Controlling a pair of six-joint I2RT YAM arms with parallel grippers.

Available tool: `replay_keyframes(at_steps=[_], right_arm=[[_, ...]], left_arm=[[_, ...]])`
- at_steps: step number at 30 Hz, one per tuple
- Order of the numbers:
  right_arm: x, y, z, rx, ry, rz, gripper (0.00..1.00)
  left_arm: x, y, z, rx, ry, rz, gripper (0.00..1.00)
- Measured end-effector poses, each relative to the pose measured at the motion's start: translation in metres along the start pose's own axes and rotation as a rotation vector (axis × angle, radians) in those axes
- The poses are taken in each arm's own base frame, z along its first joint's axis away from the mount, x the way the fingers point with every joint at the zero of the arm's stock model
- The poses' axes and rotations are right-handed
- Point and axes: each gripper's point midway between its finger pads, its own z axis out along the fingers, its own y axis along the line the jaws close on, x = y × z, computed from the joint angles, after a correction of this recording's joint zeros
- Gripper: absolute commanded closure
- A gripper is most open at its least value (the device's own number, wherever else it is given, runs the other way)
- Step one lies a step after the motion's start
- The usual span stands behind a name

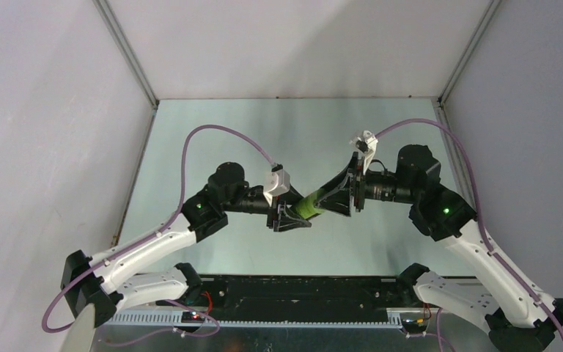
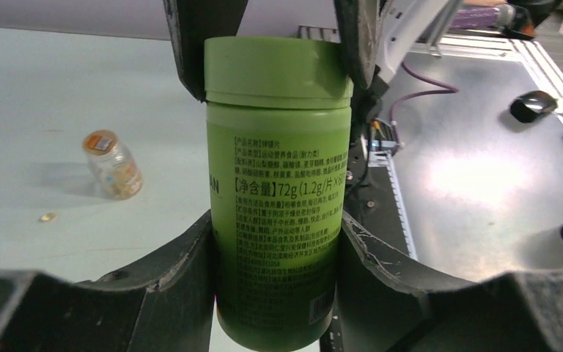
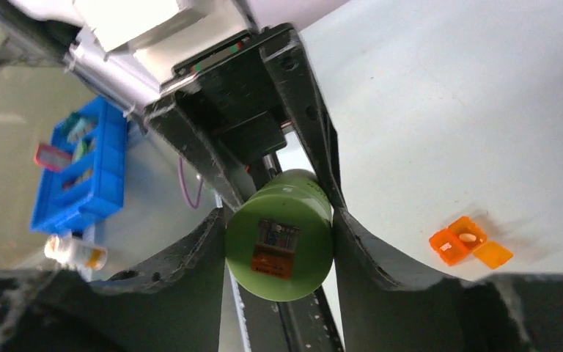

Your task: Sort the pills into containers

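The green bottle [image 1: 309,205] hangs above the table between both arms, lying roughly level. My left gripper [image 2: 277,220] is shut on its labelled body [image 2: 278,191]. My right gripper [image 3: 278,220] is shut on its cap [image 3: 278,246], one finger on each side. A clear orange-topped vial [image 2: 113,165] holding pills stands upright on the table, with one loose pill [image 2: 47,217] near it. An orange box [image 3: 469,240] sits open on the table with a pale pill in one recess.
A blue crate [image 3: 81,176] of small items sits off the table beyond the left arm. A black slotted rail [image 1: 293,297] runs along the near edge. A shiny metal surface with a black mouse [image 2: 534,105] lies beside the table.
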Motion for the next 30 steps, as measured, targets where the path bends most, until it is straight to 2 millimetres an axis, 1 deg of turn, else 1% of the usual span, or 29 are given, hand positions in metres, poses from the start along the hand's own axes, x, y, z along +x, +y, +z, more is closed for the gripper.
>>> replay_keyframes(at_steps=[1, 2, 3, 7, 11, 12, 13, 14, 15, 16, 17, 19, 21, 23, 27, 29, 30], right_arm=[[-0.002, -0.004, 0.001, 0.022, -0.009, 0.018, 0.89], [-0.004, -0.008, 0.003, 0.048, -0.020, 0.041, 0.97], [-0.006, -0.013, 0.005, 0.075, -0.030, 0.068, 0.99], [-0.016, -0.030, 0.014, 0.179, -0.085, 0.155, 1.00], [-0.024, -0.050, 0.020, 0.300, -0.151, 0.280, 1.00], [-0.025, -0.054, 0.020, 0.325, -0.166, 0.308, 0.95], [-0.026, -0.058, 0.021, 0.355, -0.183, 0.345, 0.75], [-0.027, -0.062, 0.021, 0.378, -0.198, 0.374, 0.61], [-0.027, -0.064, 0.022, 0.392, -0.208, 0.394, 0.38], [-0.028, -0.065, 0.021, 0.401, -0.216, 0.403, 0.30], [-0.029, -0.066, 0.022, 0.402, -0.219, 0.406, 0.19], [-0.031, -0.070, 0.017, 0.421, -0.226, 0.373, 0.12], [-0.033, -0.073, 0.012, 0.416, -0.225, 0.331, 0.10], [-0.034, -0.068, 0.007, 0.373, -0.210, 0.274, 0.09], [-0.031, -0.041, 0.002, 0.230, -0.156, 0.136, 0.09], [-0.026, -0.029, 0.001, 0.168, -0.125, 0.080, 0.12], [-0.023, -0.024, 0.000, 0.141, -0.110, 0.055, 0.15]], left_arm=[[0.000, 0.004, 0.000, -0.023, 0.001, 0.003, 1.00], [0.001, 0.008, 0.000, -0.046, 0.003, 0.006, 1.00], [0.001, 0.013, -0.001, -0.076, 0.002, 0.008, 1.00], [0.001, 0.032, -0.004, -0.182, 0.004, 0.010, 1.00], [0.000, 0.050, -0.009, -0.294, 0.003, 0.012, 1.00], [0.000, 0.054, -0.010, -0.317, 0.002, 0.012, 1.00], [0.000, 0.057, -0.011, -0.337, 0.002, 0.012, 1.00], [0.000, 0.061, -0.013, -0.357, 0.002, 0.012, 1.00], [-0.001, 0.063, -0.013, -0.369, 0.001, 0.013, 1.00], [-0.001, 0.064, -0.014, -0.378, 0.000, 0.013, 1.00], [-0.002, 0.065, -0.014, -0.383, -0.002, 0.015, 1.00], [-0.002, 0.064, -0.014, -0.383, -0.003, 0.014, 1.00], [-0.002, 0.063, -0.013, -0.377, -0.003, 0.014, 1.00], [-0.002, 0.061, -0.012, -0.362, -0.003, 0.014, 1.00], [-0.002, 0.051, -0.008, -0.299, -0.004, 0.015, 1.00], [-0.001, 0.043, -0.006, -0.256, -0.002, 0.014, 1.00], [-0.001, 0.040, -0.005, -0.238, -0.001, 0.013, 1.00]])
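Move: Between the right hand's fingers sits the green bottle's cap, practically at that hand's point. The left hand grips the bottle's body, with the cap about 6 cm above it, 4 cm to its right and 1 cm ahead. From the right hand, the orange container stands some 7 cm ahead, 5 cm left and 33 cm below, and the clear jar about 12 cm ahead, 12 cm right and 31 cm below. Twisting the cap clockwise against the bottle, the right hand, already gripping it, swings forward about 8 cm and turns some 30 degrees clockwise while tipping down. The left hand keeps its grip on the bottle, swinging forward about 6 cm and turning roughly 20 degrees counter-clockwise. The right fingers then open wide, and both hands swing partway back, their turns partly undone. ##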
